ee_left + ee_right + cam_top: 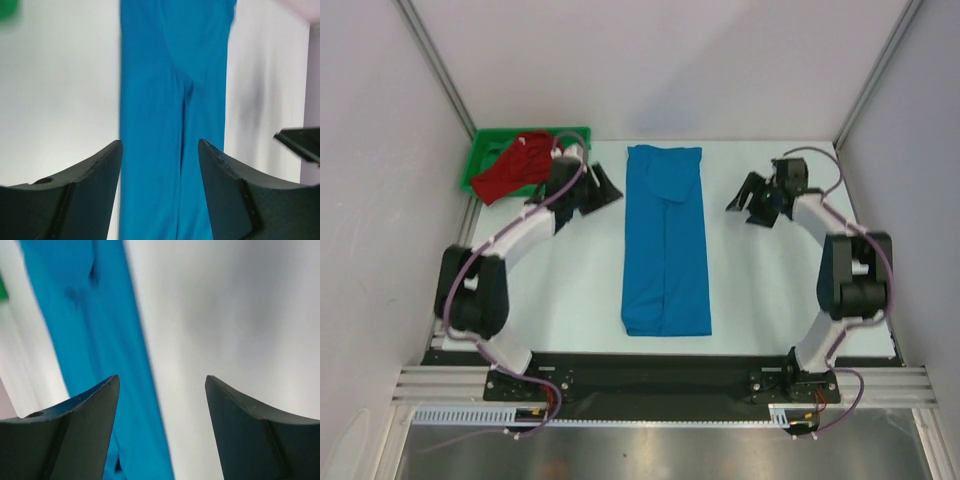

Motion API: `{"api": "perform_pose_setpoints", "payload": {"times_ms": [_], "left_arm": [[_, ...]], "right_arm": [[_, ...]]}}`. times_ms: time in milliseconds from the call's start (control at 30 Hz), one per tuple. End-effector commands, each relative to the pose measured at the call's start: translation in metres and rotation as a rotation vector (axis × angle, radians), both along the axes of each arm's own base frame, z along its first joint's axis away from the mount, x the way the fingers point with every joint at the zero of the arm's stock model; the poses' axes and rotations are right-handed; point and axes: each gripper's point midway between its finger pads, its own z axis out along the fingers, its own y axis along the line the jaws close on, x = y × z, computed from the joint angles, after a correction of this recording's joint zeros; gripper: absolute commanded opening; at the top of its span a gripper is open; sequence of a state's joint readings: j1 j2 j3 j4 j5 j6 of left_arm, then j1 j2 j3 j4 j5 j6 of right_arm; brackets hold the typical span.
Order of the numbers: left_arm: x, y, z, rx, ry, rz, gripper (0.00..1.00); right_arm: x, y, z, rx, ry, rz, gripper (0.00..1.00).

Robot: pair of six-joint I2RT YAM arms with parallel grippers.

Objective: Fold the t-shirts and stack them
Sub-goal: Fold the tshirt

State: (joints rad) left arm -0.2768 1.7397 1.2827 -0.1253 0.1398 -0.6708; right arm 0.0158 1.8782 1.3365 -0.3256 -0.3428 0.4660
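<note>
The blue t-shirt [665, 240] lies folded into a long narrow strip down the middle of the table, collar end at the far side. It fills the middle of the left wrist view [172, 115] and runs down the left of the right wrist view [95, 355]. The red t-shirt [515, 167] sits crumpled in the green tray at the back left. My left gripper [602, 188] hangs open just left of the strip's far end, nothing between its fingers. On the strip's right, my right gripper [748, 203] is open too, apart from the cloth.
The green plastic tray [485, 150] stands in the back left corner against the wall. White walls close the table on three sides. The arm bases and a black rail run along the near edge.
</note>
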Motion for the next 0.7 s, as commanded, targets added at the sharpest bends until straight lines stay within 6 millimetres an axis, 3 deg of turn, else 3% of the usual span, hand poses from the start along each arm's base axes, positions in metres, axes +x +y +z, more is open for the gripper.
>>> {"api": "perform_pose_setpoints", "payload": {"times_ms": [0,33,67,100,133,167,200,233,267,300,333,433,467,600,667], "left_arm": [[-0.074,-0.024,-0.021,-0.020,0.051,-0.134,0.67],[-0.103,-0.031,-0.039,-0.018,0.090,-0.176,0.66],[-0.120,-0.036,-0.029,-0.038,0.068,-0.202,0.65],[-0.140,-0.046,-0.032,-0.036,0.077,-0.241,0.65],[-0.162,-0.044,-0.051,-0.026,0.120,-0.256,0.65],[-0.174,-0.047,-0.053,-0.031,0.125,-0.272,0.65],[-0.185,-0.048,-0.046,-0.035,0.098,-0.287,0.66],[-0.204,-0.047,-0.061,-0.012,0.140,-0.302,0.66],[-0.212,-0.047,-0.063,-0.007,0.139,-0.304,0.65],[-0.220,-0.048,-0.061,-0.009,0.123,-0.315,0.60],[-0.229,-0.044,-0.071,-0.005,0.140,-0.311,0.58],[-0.239,-0.044,-0.076,-0.029,0.124,-0.320,0.49],[-0.240,-0.045,-0.076,-0.036,0.120,-0.330,0.47],[-0.247,-0.060,-0.081,-0.078,0.105,-0.403,0.40],[-0.249,-0.063,-0.088,-0.084,0.128,-0.415,0.37]], "right_arm": [[-0.063,0.045,0.035,-0.029,-0.094,0.131,0.75],[-0.096,0.056,0.014,-0.015,-0.039,0.170,0.74],[-0.111,0.068,0.014,0.001,-0.046,0.207,0.74],[-0.127,0.083,0.027,0.026,-0.097,0.250,0.74],[-0.151,0.109,0.027,0.064,-0.083,0.312,0.74],[-0.178,0.115,0.009,0.071,-0.039,0.336,0.73],[-0.187,0.126,0.019,0.099,-0.088,0.358,0.72],[-0.210,0.147,0.019,0.125,-0.091,0.421,0.71],[-0.230,0.152,0.006,0.146,-0.054,0.427,0.70],[-0.235,0.165,0.013,0.179,-0.105,0.457,0.67],[-0.251,0.180,0.016,0.192,-0.133,0.508,0.64],[-0.268,0.197,0.007,0.220,-0.134,0.547,0.53],[-0.274,0.202,0.003,0.220,-0.119,0.557,0.43],[-0.275,0.205,-0.003,0.242,-0.112,0.538,0.24],[-0.272,0.208,-0.002,0.260,-0.118,0.546,0.21]]}}
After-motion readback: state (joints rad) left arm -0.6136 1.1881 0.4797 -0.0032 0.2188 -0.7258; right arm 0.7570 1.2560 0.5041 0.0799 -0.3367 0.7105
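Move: The near hem of the folded blue t-shirt is the target. Its left corner lies about 34 cm back, 5 cm right and 15 cm below my left hand; its right corner is roughly 34 cm back, 12 cm left and 8 cm below my right hand. The shirt's middle is some 5 cm back and 15 cm right of my left hand. The green bin with the red t-shirt is about 16 cm ahead and 20 cm left of that hand. Empty-handed, I sweep both hands back along the shirt towards its near hem. My left hand comes about 25 cm back and sinks some 9 cm beside the left edge, turning 20 degrees clockwise; my right swings back and some 20 cm left, in over the lower part, turning some 35 degrees counter-clockwise. Both grippers narrow on the way but stay partly open, and both slow to a hover short of the hem. ##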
